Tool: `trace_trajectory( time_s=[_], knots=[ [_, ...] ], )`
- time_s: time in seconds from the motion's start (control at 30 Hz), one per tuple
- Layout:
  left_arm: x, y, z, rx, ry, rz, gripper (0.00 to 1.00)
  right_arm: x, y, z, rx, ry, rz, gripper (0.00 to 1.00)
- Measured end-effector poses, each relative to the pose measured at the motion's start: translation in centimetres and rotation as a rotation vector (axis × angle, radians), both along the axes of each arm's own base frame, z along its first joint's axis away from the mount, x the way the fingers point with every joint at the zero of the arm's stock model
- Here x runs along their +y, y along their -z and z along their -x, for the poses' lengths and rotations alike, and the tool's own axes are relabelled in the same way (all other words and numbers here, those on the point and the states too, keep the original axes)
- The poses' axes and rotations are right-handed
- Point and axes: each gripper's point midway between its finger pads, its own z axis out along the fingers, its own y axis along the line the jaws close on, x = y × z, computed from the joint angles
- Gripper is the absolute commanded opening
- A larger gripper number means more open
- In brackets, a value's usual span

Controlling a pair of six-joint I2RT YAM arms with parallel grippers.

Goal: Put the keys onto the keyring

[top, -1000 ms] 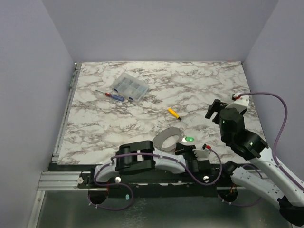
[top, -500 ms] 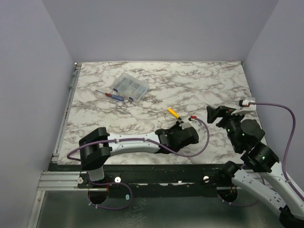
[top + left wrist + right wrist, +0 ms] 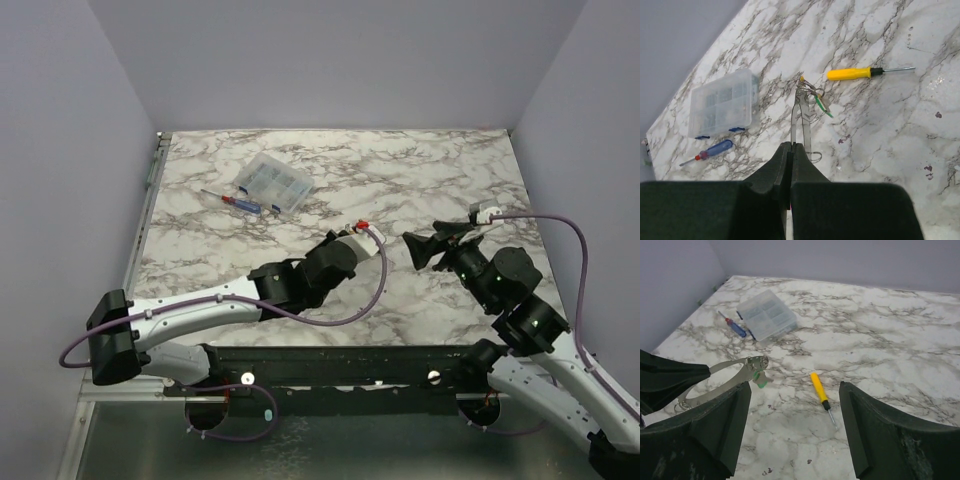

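Note:
My left gripper (image 3: pixel 791 145) is shut on the near end of the keyring (image 3: pixel 801 115), a thin pale grey band that loops forward from the jaws above the table. A small green-headed key (image 3: pixel 822 106) hangs at the loop's far end beside a metal clasp. In the right wrist view the keyring (image 3: pixel 720 374) and the key (image 3: pixel 760 380) show at the left, just past my left finger. My right gripper (image 3: pixel 795 425) is open and empty, facing the left arm across a short gap. From above, the right gripper (image 3: pixel 420 250) sits right of the left arm's wrist, which hides the keyring.
A yellow screwdriver (image 3: pixel 855 73) lies on the marble just beyond the key, also seen as the yellow screwdriver (image 3: pixel 819 390) between my right fingers. A clear compartment box (image 3: pixel 273 183) and a red-and-blue screwdriver (image 3: pixel 238 203) lie at the back left. Grey walls stand on three sides.
The left arm reached from the near edge to the keyring, shut on it and carried it forward to mid-table. The right gripper swung left toward it.

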Motion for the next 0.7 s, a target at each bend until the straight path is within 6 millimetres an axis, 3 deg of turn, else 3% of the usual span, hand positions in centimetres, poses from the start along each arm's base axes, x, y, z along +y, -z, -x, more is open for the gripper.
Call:
trace_trajectory(
  time_s=[0.17,0.33,0.43,0.7],
  knots=[
    [1.4,-1.2,0.3,-0.065,0.036,0.016,0.00,3.9,1.5,-0.1,-0.027,-0.178,0.025,0.80],
    [2.5,-3.5,0.6,-0.129,0.058,0.071,0.00,8.2,5.8,-0.3,-0.031,-0.374,0.059,0.80],
    [2.9,-4.3,0.8,-0.152,0.065,0.106,0.00,9.3,8.3,0.0,-0.048,-0.444,0.079,0.80],
    [2.9,-4.0,1.2,-0.155,0.090,0.129,0.00,12.6,8.7,0.4,-0.246,-0.555,0.122,0.80]
  ],
)
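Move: The green key hangs at the far end of the keyring in the left gripper's closed fingers. From the right gripper that key is about 12 cm left, 9 cm ahead and 9 cm lower; the left fingertips are some 16 cm left, 1 cm ahead and 7 cm lower. From the left gripper the key is roughly 8 cm ahead, 4 cm right and 2 cm down. The yellow screwdriver lies on the table about 18 cm ahead, 6 cm left and 27 cm below the right gripper. Sweep the open right gripper about 12 cm left and some 9 cm down towards the keyring's key end, turning it some 30 degrees counter-clockwise and tipping its fingers up late on; stop short, fingers wide. Meanwhile keep the keyring pinched in the left gripper, raise it about 4 cm, ease it left and tilt its fingertips slightly up. ##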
